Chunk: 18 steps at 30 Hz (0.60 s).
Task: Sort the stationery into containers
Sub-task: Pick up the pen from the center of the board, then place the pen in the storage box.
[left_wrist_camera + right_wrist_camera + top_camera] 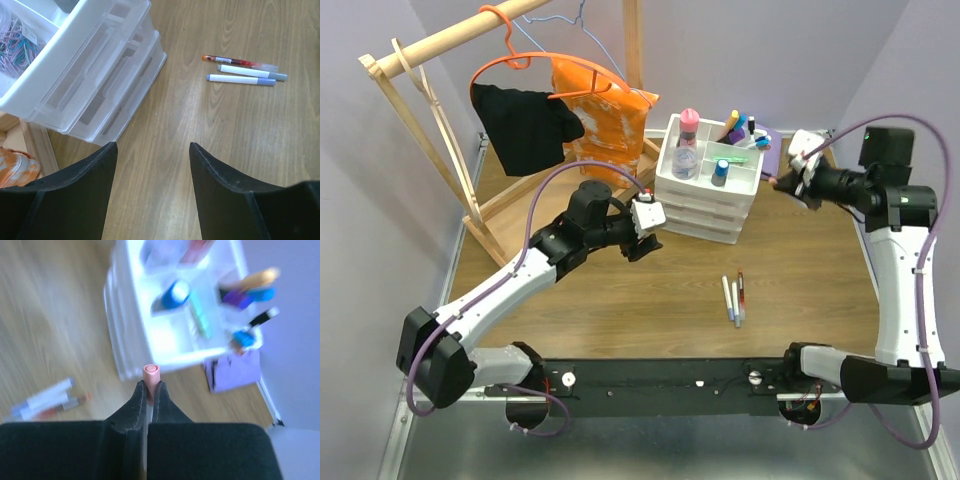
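Observation:
The white three-drawer organiser [705,205] stands at the back centre, with a divided tray [745,180] on top. The tray holds a pink-capped bottle [688,140], a blue-capped bottle [720,172] and several highlighters [735,127]. Three thin pens [735,298] lie together on the wood; they also show in the left wrist view [245,71]. My left gripper [645,245] is open and empty [152,150], held well above the table beside the organiser's left front [100,85]. My right gripper [782,182] is shut [149,385] on a pink-capped pen [151,373], held in the air right of the tray [165,342].
A wooden clothes rack [425,110] stands at the back left, with an orange hanger, a black garment [525,125] and an orange bag [600,120]. A purple cloth [235,372] lies behind the organiser's right side. Coloured paper clips [15,42] fill one tray compartment.

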Each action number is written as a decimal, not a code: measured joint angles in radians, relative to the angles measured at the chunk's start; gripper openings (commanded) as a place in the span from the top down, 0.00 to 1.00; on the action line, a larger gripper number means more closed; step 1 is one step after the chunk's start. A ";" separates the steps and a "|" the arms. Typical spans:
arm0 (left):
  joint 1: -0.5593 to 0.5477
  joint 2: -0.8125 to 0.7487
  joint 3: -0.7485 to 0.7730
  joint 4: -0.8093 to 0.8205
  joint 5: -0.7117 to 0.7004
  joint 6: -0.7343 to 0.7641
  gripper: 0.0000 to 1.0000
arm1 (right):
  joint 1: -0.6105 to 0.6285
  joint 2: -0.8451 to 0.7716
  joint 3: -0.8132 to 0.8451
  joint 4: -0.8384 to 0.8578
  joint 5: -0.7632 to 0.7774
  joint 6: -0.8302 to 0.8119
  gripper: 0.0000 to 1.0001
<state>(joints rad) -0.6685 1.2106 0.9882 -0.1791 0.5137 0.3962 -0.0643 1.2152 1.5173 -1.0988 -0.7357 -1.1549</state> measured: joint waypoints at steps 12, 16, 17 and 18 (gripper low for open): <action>0.000 0.104 0.069 0.035 -0.005 -0.023 0.32 | 0.002 0.068 -0.050 0.958 -0.113 1.156 0.99; 0.000 0.105 0.085 0.042 -0.006 -0.023 0.32 | 0.002 0.148 -0.090 1.169 -0.045 1.320 1.00; 0.000 0.105 0.085 0.042 -0.008 -0.023 0.32 | 0.002 0.171 -0.100 1.230 -0.019 1.359 0.99; 0.000 0.105 0.085 0.042 -0.008 -0.023 0.32 | 0.002 0.180 -0.105 1.258 -0.005 1.377 0.99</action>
<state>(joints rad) -0.6685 1.3155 1.0733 -0.1371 0.5056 0.3729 -0.0624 1.3949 1.4124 0.1596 -0.7410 0.2222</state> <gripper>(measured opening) 0.680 0.056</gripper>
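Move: Ahead of the right hand, which already pinches the pen, the organizer's rear right pen compartment lies about 16 cm forward, 6 cm left and some 12 cm down. The blue-capped bottle stands about 10 cm forward and 13 cm left, at much the same height; the loose pens lie on the table some 14 cm back, 5 cm left and 31 cm below. From the left hand the compartment is about 20 cm forward, 20 cm right and slightly lower. Rising some 12 cm and then swinging about 13 cm forward, with a small drift left, the right hand brings the pen up over the rear right side of the organizer, near the pen compartment. The wrist rolls left side up by roughly 55 degrees, fingers going from slanting down to about level, and keeps its pinch near the pink end. The open left hand eases about 3 cm forward and right, towards the organizer. ##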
